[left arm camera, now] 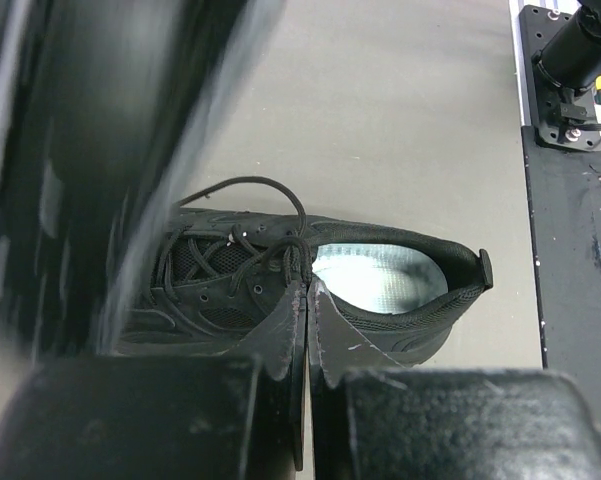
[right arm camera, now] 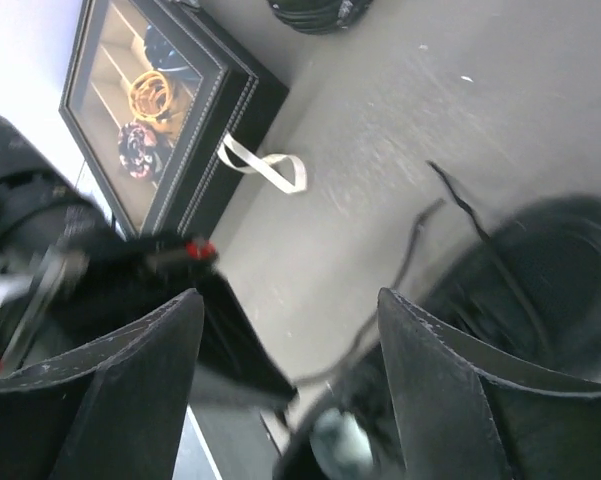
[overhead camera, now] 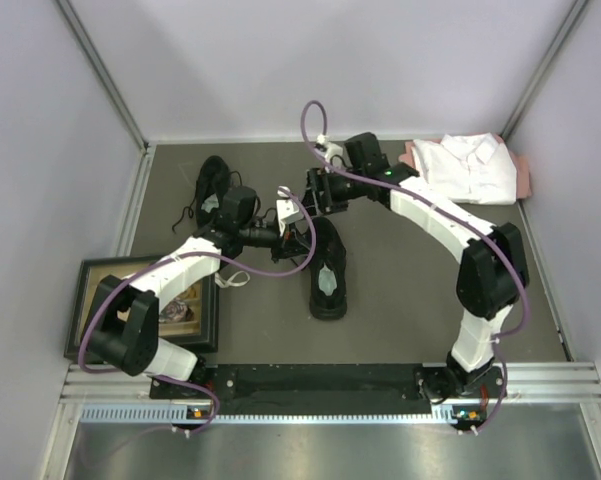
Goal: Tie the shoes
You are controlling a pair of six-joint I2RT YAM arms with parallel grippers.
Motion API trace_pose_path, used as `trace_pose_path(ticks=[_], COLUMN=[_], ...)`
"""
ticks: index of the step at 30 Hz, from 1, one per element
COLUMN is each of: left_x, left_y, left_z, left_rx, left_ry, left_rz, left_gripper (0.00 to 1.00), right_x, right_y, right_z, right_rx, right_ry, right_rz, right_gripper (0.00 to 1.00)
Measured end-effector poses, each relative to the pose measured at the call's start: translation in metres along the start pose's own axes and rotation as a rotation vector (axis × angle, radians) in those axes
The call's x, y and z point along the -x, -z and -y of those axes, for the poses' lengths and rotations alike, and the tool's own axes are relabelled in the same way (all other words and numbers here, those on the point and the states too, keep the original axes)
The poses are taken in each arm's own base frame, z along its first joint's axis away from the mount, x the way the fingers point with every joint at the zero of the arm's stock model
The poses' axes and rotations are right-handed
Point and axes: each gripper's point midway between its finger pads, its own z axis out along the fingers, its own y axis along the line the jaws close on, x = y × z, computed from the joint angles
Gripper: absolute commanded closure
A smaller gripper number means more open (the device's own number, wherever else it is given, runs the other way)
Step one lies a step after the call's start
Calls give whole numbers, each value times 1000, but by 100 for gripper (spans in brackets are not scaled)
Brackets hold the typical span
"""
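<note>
One black shoe (overhead camera: 328, 270) with a pale grey insole lies mid-table, toe away from me. It also shows in the left wrist view (left arm camera: 380, 300). The second black shoe (overhead camera: 212, 185) lies at the far left with loose laces. My left gripper (overhead camera: 298, 228) hangs over the middle shoe's tongue, and in its wrist view (left arm camera: 308, 292) the jaws are pressed together where a thin black lace (right arm camera: 410, 250) meets the tips. My right gripper (overhead camera: 316, 196) is open just beyond the left one. Its wrist view (right arm camera: 290, 300) shows that lace running between its spread fingers, untouched.
A folded white shirt (overhead camera: 470, 165) lies at the back right. A dark framed box of trinkets (overhead camera: 145, 300) with a white pull tab sits at the near left, also in the right wrist view (right arm camera: 150, 110). Grey walls close in the sides and back.
</note>
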Motion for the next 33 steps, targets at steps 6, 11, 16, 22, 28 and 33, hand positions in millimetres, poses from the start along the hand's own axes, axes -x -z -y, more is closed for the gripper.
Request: trace_pose_path(ticks=[6,11,16,22,28,33], left_x=[0,1,-3,-3,-4,-5], left_y=[0,-1,-3,-4,-5,-5], left_z=[-1,-3,-5,-6,-7,-8], left_rx=[5,9,11,12,12,12], left_ry=[2,9,25,26,26,27], left_rz=[0,4,0,-1,-1,-2], left_gripper=[100,100,100,100,100,100], right_x=[-9,-45,-65,-68,-72,-74], right_y=[49,53,45,40,32,28], right_z=[9,5,4,6,13,12], right_rx=[-17,23,49,62,59,64], right_ry=[12,-4,-13,14,1,-5], right_rz=[11,-53,-111,-119,-138,-146], right_gripper=[34,36,44,48,53,59])
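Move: Right gripper, empty and open: your target is the black lace loop at the left fingertips, about 6 cm back, 3 cm right and 4 cm below you. The shoe's middle lies some 7 cm back, 5 cm right and 13 cm down; the white band is on the table about 10 cm back and 20 cm left. Left gripper: the loop you are pinching sits at your tips, about 1 cm right. Swing the right gripper some 6 cm right with a slight rise, then bring it back about 6 cm and down about 5 cm onto the lace loop, easing slightly left as you sink. Narrow the wide-open fingers to under half so they straddle the loop without shutting. Keep the left gripper almost still, pinching the lace over the shoe. ##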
